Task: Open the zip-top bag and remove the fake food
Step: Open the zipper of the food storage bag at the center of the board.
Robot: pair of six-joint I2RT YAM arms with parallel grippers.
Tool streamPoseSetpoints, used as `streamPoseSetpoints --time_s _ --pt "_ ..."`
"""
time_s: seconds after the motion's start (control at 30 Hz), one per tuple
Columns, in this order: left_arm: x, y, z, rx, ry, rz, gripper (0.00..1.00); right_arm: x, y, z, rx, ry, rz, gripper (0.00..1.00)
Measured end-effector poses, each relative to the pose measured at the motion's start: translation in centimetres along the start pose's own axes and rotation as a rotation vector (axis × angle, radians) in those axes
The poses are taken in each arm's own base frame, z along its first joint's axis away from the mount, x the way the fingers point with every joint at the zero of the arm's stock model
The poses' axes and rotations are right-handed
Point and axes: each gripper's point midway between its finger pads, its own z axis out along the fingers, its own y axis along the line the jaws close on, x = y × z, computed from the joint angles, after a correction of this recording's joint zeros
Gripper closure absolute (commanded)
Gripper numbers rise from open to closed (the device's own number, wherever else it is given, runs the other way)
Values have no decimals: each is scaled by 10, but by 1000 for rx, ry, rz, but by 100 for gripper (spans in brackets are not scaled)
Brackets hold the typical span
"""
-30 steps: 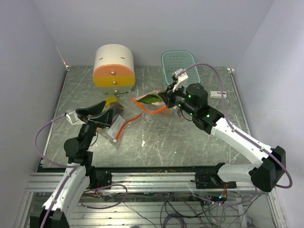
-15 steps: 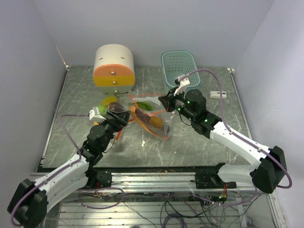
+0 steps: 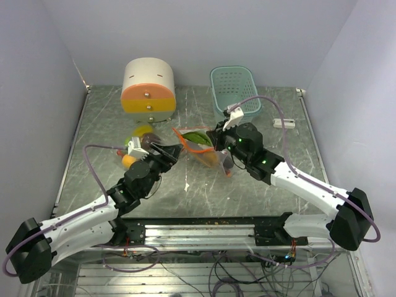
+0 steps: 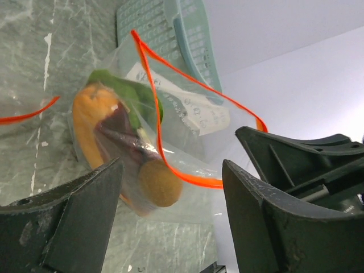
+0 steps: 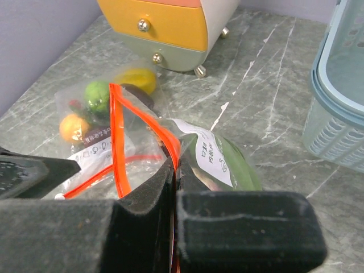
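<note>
The clear zip-top bag (image 3: 199, 143) with an orange rim hangs just over the table's middle, its mouth spread wide. My right gripper (image 3: 219, 137) is shut on that rim (image 5: 175, 149). Fake food lies inside: an orange piece (image 4: 94, 114), a green leafy piece (image 4: 139, 94), a dark red-purple piece (image 4: 120, 135) and a tan round piece (image 4: 159, 183). My left gripper (image 3: 171, 150) is open just left of the bag. In the left wrist view the bag's lower rim (image 4: 196, 181) runs between the fingertips (image 4: 111, 170) without touching them.
A second clear bag (image 5: 94, 122) with lime-green, yellow and orange fruits lies on the table left of the held bag. The cream-and-orange drawer box (image 3: 148, 90) stands at the back left, a teal basket (image 3: 232, 86) at the back right. A small white piece (image 3: 283, 122) lies by the right wall.
My left arm has swung from the left side in toward the bag, and its jaws have narrowed a little. My right gripper has moved down slightly and turned the bag's mouth toward it.
</note>
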Motion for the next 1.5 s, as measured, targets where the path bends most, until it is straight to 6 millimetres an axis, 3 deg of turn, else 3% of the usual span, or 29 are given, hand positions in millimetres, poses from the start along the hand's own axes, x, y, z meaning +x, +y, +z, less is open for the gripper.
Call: streamPoseSetpoints --time_s 0.23,0.33,0.5,0.57,0.63,0.93,1.17,1.3,1.5 --pt "27 20 7 -76 51 29 24 7 16 1 -12 5 -31 100" --pt "34 25 11 -93 64 38 32 7 21 1 -24 4 -36 100" --pt "33 16 18 -93 56 38 55 9 29 -1 -42 5 -42 100" --pt "32 11 20 -86 52 42 80 9 31 -1 -46 5 -42 100" --pt "29 10 19 -85 45 48 92 9 32 -1 -49 6 -43 100" --pt "0 0 1 -74 -5 105 93 9 37 -2 -64 6 -45 100" --pt "-20 6 0 -124 -30 172 93 5 49 -3 -104 3 -40 100" --pt "-40 -7 0 -153 -45 251 93 2 74 4 -158 0 -34 100" --pt "-81 -39 2 -175 -87 371 93 -8 142 6 -287 -11 -51 100"
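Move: The near orange strip of the bag's open mouth lies only some 3 cm right of the left hand's open fingers, about 1 cm ahead and 3 cm below. The mouth's left corner is roughly 7 cm ahead and 3 cm left of that hand, about level. The other fruit bag lies some 16 cm left, 1 cm ahead and 18 cm below. From the right hand, which already pinches the mouth, that strip is about 8 cm left, 3 cm back and slightly below. Down and to the right first, about 4 cm, the left hand dips to the bag's mouth and closes its fingers, pinching the bag by an orange strip; then it draws up and back to the left, some 11 cm of rise, rolling its left side up about 20 degrees. The right hand keeps its pinch and follows, slowly then fast, left and somewhat back, turning counter-clockwise. ##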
